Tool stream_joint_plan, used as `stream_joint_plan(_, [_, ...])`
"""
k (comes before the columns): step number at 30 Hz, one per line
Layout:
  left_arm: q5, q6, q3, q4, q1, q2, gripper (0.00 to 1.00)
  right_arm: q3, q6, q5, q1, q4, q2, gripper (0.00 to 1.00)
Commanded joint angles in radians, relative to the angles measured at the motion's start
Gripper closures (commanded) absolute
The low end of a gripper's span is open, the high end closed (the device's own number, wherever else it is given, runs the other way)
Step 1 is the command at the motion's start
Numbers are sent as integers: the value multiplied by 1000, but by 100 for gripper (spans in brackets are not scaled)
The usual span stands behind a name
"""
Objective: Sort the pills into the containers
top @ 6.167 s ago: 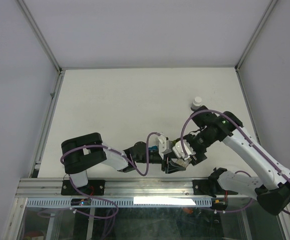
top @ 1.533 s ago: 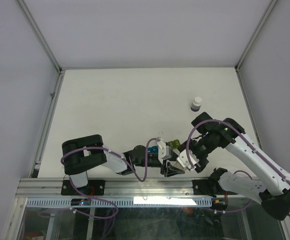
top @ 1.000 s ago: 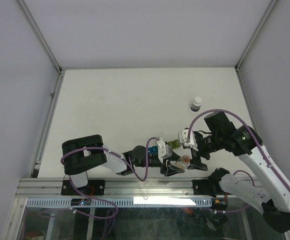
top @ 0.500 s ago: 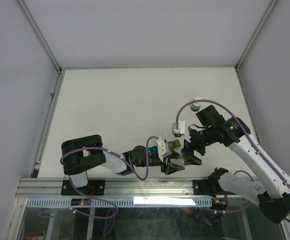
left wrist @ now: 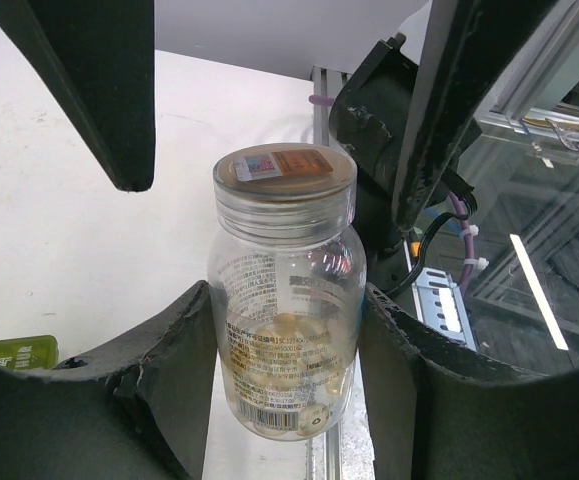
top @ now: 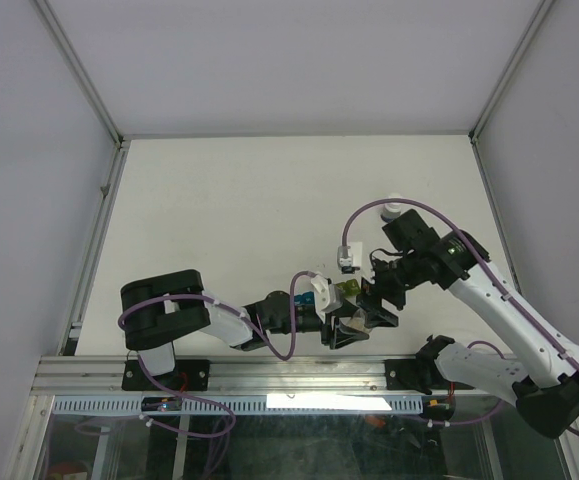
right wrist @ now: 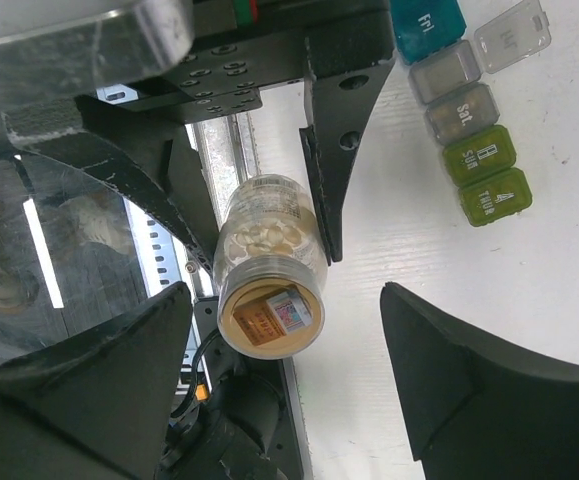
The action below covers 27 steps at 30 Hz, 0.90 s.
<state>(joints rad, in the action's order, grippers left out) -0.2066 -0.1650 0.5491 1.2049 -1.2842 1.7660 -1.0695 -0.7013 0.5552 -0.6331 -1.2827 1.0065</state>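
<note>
My left gripper [left wrist: 287, 335] is shut on a clear pill bottle [left wrist: 285, 280] by its body; the tan lid [left wrist: 284, 172] is on and pale pills [left wrist: 281, 368] lie in the bottom. In the right wrist view the bottle [right wrist: 269, 265] points its lid at the camera. My right gripper [right wrist: 287, 300] is open, one finger on each side of the lid with gaps between. The containers [right wrist: 469, 125], a strip of teal, grey and green compartments, lie on the table beside the bottle, one grey flap [right wrist: 512, 35] open. From above, both grippers meet at the bottle [top: 357, 322] near the front edge.
A small white-capped bottle [top: 393, 208] stands on the table behind the right arm, partly covered by its purple cable. The metal front rail [top: 269, 375] runs just below the grippers. The right arm's base [left wrist: 369, 110] stands to the right of the held bottle.
The right gripper has moved in over the bottle's lid and its jaws have widened. The left gripper and the bottle have stayed put.
</note>
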Motion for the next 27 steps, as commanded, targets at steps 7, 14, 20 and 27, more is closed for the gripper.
stream_joint_plan(7, [19,-12,-5,89,-14,-51,100,-15,8,-6,-23,15,15,42])
stream_joint_plan(14, [-25,17,-14,92,-13,-38,100,-87,-410,57,-27,-164,41,70])
stream_joint_plan(20, [-99,27,-11,119,-10,2,100,-141,-871,21,-27,-249,40,70])
stream_joint_plan(27, [-127,32,-7,99,-6,16,100,-171,-1025,46,-27,-218,67,77])
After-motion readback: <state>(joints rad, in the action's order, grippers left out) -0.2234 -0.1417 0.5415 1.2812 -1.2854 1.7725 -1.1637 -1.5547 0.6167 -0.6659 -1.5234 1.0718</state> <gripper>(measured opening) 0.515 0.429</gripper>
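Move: The bottle's lid sits about 1 cm below the right hand point, between its open fingertips. The left hand already grips the pill bottle by its body, whose middle is some 5 cm below the right hand point and 1 cm to its left. The pill organizer lies on the table about 8 cm ahead, 6 cm left and 16 cm below the right hand. From the left hand the lid is roughly 4 cm up and 1 cm to the right. The right hand eases down about half a centimetre as its fingers close from either side and pinch the lid, then it twists counter-clockwise some 40 degrees, tilting up a little and rising about 1.5 cm from its lowest point. The left hand keeps its hold on the bottle's body, fingers pointing right, and stays in place until the twist, when it rises a good centimetre along with the right hand. ##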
